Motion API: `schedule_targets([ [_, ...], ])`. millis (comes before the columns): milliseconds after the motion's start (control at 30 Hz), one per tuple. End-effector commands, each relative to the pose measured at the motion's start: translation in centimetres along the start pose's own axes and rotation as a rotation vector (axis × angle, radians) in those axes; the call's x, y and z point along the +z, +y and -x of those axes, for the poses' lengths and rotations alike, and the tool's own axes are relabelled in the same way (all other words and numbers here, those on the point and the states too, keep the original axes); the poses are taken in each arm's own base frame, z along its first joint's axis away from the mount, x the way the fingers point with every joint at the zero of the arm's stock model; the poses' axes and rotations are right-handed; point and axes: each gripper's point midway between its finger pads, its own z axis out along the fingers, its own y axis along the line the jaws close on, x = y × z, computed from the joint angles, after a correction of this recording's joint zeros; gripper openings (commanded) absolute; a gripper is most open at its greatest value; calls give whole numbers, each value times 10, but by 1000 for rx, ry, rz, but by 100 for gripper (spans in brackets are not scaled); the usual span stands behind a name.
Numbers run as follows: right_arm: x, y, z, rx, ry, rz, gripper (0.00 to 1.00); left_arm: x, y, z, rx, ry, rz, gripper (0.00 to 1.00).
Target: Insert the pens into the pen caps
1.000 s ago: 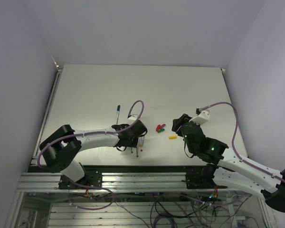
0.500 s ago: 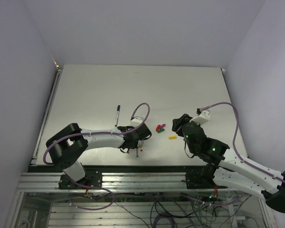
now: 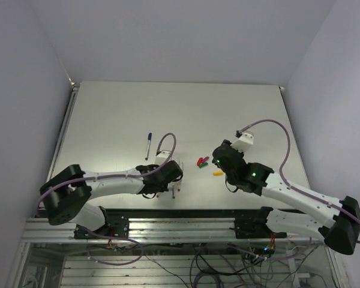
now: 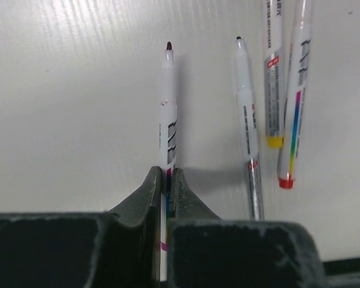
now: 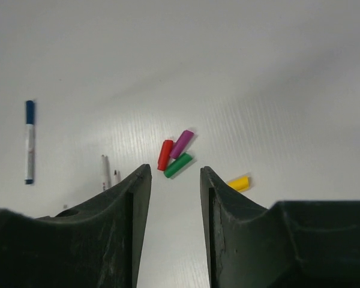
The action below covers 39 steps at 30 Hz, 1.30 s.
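Note:
My left gripper is shut on a pale pen with a dark magenta tip, which lies on the table pointing away. Three more pens lie to its right: one dark-tipped, one yellow-ended, one red-ended. My right gripper is open and holds nothing, hovering just short of the red cap, magenta cap and green cap, which touch one another. The yellow cap lies apart to the right. From above, the cap cluster sits between both grippers.
A pen with a dark blue end lies alone, farther back and left of the left gripper. The table's near edge runs close in front of the pens. A purple cable loops over each wrist.
The left jaws have closed on the magenta-tipped pen and the arm has shifted slightly. The right arm has swung forward and left toward the caps, its jaws a little narrower.

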Motion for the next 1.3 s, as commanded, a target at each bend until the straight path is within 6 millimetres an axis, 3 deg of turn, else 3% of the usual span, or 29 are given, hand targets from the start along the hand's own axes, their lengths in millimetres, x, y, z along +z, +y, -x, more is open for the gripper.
schedule_targets([
  [0, 16, -6, -10, -37, 69, -85, 37, -28, -2, 26, -22, -90, -54, 7],
  [133, 39, -9, -26, -20, 161, -89, 34, -47, 4, 53, -18, -174, -43, 7],
  [233, 53, -13, -35, 4, 205, -85, 34, -56, 10, 61, -10, -198, -25, 7],
  [733, 97, 2, -70, -81, 299, -92, 35, -70, 11, 60, -29, -230, -116, 7],
  [1267, 117, 0, -92, -96, 324, -117, 35, -70, -1, 67, 34, -228, -136, 7],
])
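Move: The purple cap lies about 7 cm ahead of my open right hand, 3 cm to its left and 16 cm below. On that same level, the green cap is 5 cm ahead and 4 left, the red cap 6 ahead and 6 left, and the yellow cap level with the hand and 3 right. From my left hand, gripping a pen, the purple cap is about 13 cm ahead, 21 right; the green pen lies 2 ahead and 5 right. I bring my right hand down some 13 cm and forward about 5, ending a little left, onto the group of caps; its fingers tip about 20 degrees further down and stay open, stopping short of touching. Meanwhile my left hand keeps its pinch on the magenta-ended pen and raises it roughly 8 cm almost straight up, levelling slightly so the tip lifts, then holds there. ##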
